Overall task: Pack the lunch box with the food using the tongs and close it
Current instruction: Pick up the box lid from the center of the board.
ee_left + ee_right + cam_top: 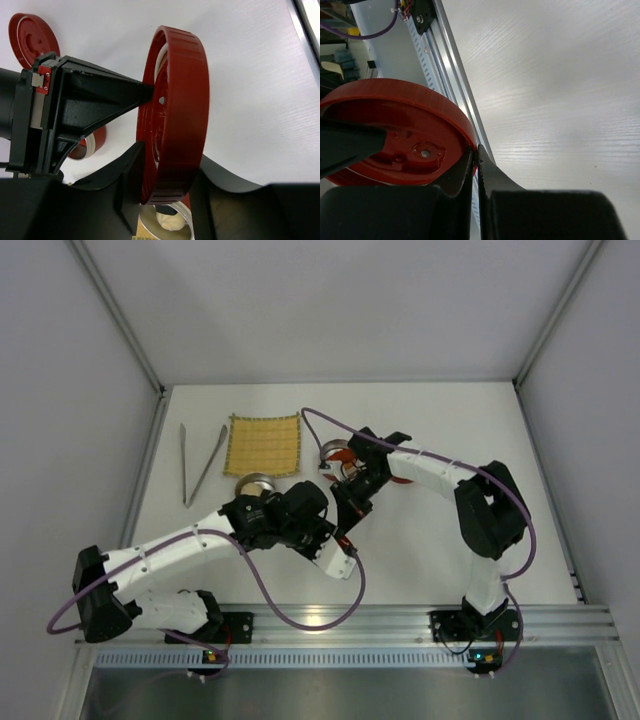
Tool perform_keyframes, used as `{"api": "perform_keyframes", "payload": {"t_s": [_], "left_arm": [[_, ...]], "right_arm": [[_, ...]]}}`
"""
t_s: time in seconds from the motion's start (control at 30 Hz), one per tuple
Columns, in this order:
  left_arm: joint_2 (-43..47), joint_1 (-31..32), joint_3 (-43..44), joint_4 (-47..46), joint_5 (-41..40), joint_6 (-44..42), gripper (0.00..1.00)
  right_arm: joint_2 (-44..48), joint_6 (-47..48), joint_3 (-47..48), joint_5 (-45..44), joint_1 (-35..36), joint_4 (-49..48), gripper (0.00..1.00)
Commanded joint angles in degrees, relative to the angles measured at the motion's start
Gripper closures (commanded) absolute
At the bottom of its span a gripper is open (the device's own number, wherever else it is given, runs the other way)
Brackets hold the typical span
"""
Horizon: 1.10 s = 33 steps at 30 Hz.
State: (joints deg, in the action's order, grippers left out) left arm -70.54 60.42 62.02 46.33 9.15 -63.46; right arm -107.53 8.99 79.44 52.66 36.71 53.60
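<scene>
A red round lid (175,110) hangs on edge above the table. My left gripper (167,175) is shut on it, one finger on each face. My right gripper (475,155) is shut on the rim of the same lid (395,130), and its fingers (115,95) reach in from the left in the left wrist view. Below the lid stands a round metal lunch box bowl (186,215) with a whitish food ball (172,221) inside. The tongs (200,465) lie untouched on the table at the far left. Both grippers meet near the table's middle, left (335,528), right (350,502).
A yellow woven mat (264,445) lies beside the tongs, with the metal bowl (255,483) at its near edge. Another red round piece (338,452) sits right of the mat. A second red lid (32,32) and a red-and-white ring (92,142) lie on the table.
</scene>
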Motion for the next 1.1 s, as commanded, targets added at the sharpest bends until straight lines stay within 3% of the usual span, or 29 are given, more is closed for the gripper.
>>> {"api": "perform_keyframes", "payload": {"t_s": [0.0,0.27,0.3,0.37,0.47,0.5,0.6,0.7,0.87,0.97,1.07], "left_arm": [[0.1,0.2,1.5,-2.2,-0.4,-1.6,0.60],[1.2,0.2,2.0,-1.3,-0.2,1.1,0.84],[1.2,0.2,2.1,-1.0,-0.3,1.3,0.95],[1.5,0.2,2.6,-1.1,-0.9,2.8,1.00],[1.9,0.2,3.5,-0.8,-1.8,5.6,1.00],[2.2,0.2,3.8,-0.6,-1.9,6.6,1.00],[3.1,0.2,5.5,0.9,-1.9,10.4,1.00],[3.7,0.0,6.6,2.6,-2.0,13.4,1.00],[0.3,-0.5,14.5,13.4,-0.6,16.6,1.00],[-2.5,-2.3,20.9,17.0,6.0,21.5,1.00],[-4.5,-6.6,24.5,17.7,11.8,26.0,1.00]], "right_arm": [[2.1,2.3,2.7,3.3,1.3,3.4,1.00],[1.7,3.1,3.5,2.7,1.2,4.7,1.00],[1.6,3.0,4.3,2.6,1.0,4.6,0.99],[1.2,3.0,5.6,2.2,0.2,4.8,0.91],[0.8,3.0,9.8,2.2,-2.7,6.2,0.61],[0.9,2.9,10.7,2.4,-3.8,6.4,0.44],[1.9,3.0,14.4,2.7,-9.6,6.3,0.27],[3.8,5.9,15.5,3.8,-16.2,6.3,0.26],[9.3,28.1,15.7,2.4,-21.6,16.6,0.24],[15.7,36.0,7.1,12.1,-24.1,17.0,0.20],[22.0,35.0,-0.7,17.6,-24.4,12.3,0.17]]}}
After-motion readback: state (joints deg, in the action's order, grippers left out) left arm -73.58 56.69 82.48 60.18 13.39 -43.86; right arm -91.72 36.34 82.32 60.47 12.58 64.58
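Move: The box lid stands on edge between my hands, pinched at its rim by my shut right fingers. Its middle is about 4 cm right of and 3 cm below my half-open left fingers, which straddle it, and some 4 cm back, 2 cm left and 2 cm above my right hand. From the right hand the food bowl lies about 18 cm ahead and 1 cm left, roughly 9 cm down; the second lid is about 17 cm ahead, 15 cm right and 10 cm down. My left fingers close on the box lid's rim and hold it while my right hand stays put, still pinching. Then I open the right fingers wide and pull that hand off, first about 13 cm forward while swinging right and rising, then drawing back some 5 cm as it still climbs. My left hand lifts the lid about 8 cm, turning counter-clockwise and tilting, roughly 20 degrees. ##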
